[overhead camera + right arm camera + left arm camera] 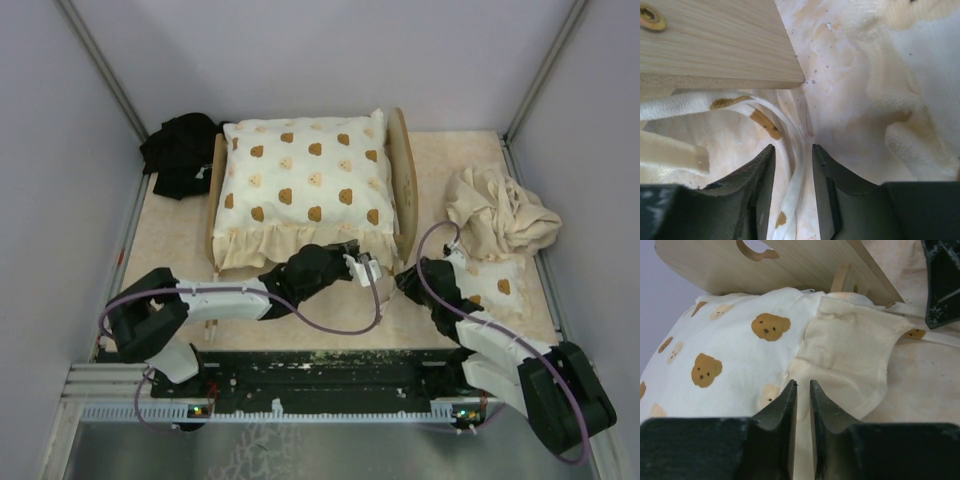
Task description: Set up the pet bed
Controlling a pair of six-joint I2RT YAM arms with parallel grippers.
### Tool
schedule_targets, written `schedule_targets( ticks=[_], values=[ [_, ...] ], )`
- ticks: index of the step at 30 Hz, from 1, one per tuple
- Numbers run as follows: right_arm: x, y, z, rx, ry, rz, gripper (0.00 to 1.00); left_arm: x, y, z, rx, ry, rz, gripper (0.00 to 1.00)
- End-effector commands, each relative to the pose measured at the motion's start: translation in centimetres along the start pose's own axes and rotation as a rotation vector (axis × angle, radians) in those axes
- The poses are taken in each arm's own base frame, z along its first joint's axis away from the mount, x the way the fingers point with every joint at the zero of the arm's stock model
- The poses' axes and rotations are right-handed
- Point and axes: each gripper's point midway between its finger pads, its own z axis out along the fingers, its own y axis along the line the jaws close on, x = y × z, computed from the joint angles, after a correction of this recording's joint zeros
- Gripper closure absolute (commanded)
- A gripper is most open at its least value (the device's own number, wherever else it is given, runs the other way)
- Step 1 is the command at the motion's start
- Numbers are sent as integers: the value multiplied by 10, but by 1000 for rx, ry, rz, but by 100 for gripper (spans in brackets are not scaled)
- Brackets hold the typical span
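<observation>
The pet bed (401,175) is a light-wood frame with its rounded headboard on the right. A cream frilled cushion (300,175) with brown bear prints covers it. My left gripper (366,268) is at the cushion's front right corner. In the left wrist view its fingers (802,386) stand a narrow slit apart, in front of the cream frill (850,350) below the headboard (790,262). My right gripper (408,278) is just right of it, low beside the frame's foot (715,45). The right gripper (792,150) is open, with a white frill edge (790,185) lying loose between its fingers.
A crumpled beige cloth (500,210) lies at the back right. A small bear-print pillow (495,285) sits under the right arm. A black cloth (180,152) is bunched at the back left. Walls close in on both sides.
</observation>
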Motion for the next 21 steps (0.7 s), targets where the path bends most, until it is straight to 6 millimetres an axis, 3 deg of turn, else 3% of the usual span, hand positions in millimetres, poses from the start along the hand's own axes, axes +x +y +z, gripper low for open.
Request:
schedule_targets(
  ticks=[1,3,7,15,21],
  values=[
    [-11,14,7,-19,-55,-1,66,-14,-9,-13,39,-97,-8,65],
    [-8,12,10,1,-47,-12,74,-11,-15,-17,52,-102,12,51],
    [-7,10,10,19,-47,-18,99,-4,-21,-17,42,-80,81,44],
    [-25,26,-6,-59,-119,-11,100,6,-18,-6,-48,-49,213,32],
    [-27,30,-9,-84,-126,3,100,14,-31,0,-71,-40,276,25]
  ],
)
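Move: The cloth strap lies almost between the right fingertips, about 1 cm ahead and 1 cm below. The end board's near corner is roughly 5 cm ahead of this hand and 1 cm to its left. The bear-print pillow lies level with it, some 17 cm to its right. From the left hand, the ruffle's right corner is about 7 cm to the right and 9 cm below, and the strap some 11 cm right, 4 cm back and 15 cm below. Dipping barely 1 cm onto the strap beside the end board's corner, the right hand shuts its half-open fingers, pinches the strap, then lifts it about 3.5 cm, its fingers tipping slightly up. Meanwhile the left hand spreads its nearly shut fingers wide and sinks about 4 cm towards the ruffle's corner, first backing off about 2.5 cm, then easing partly forward again. ##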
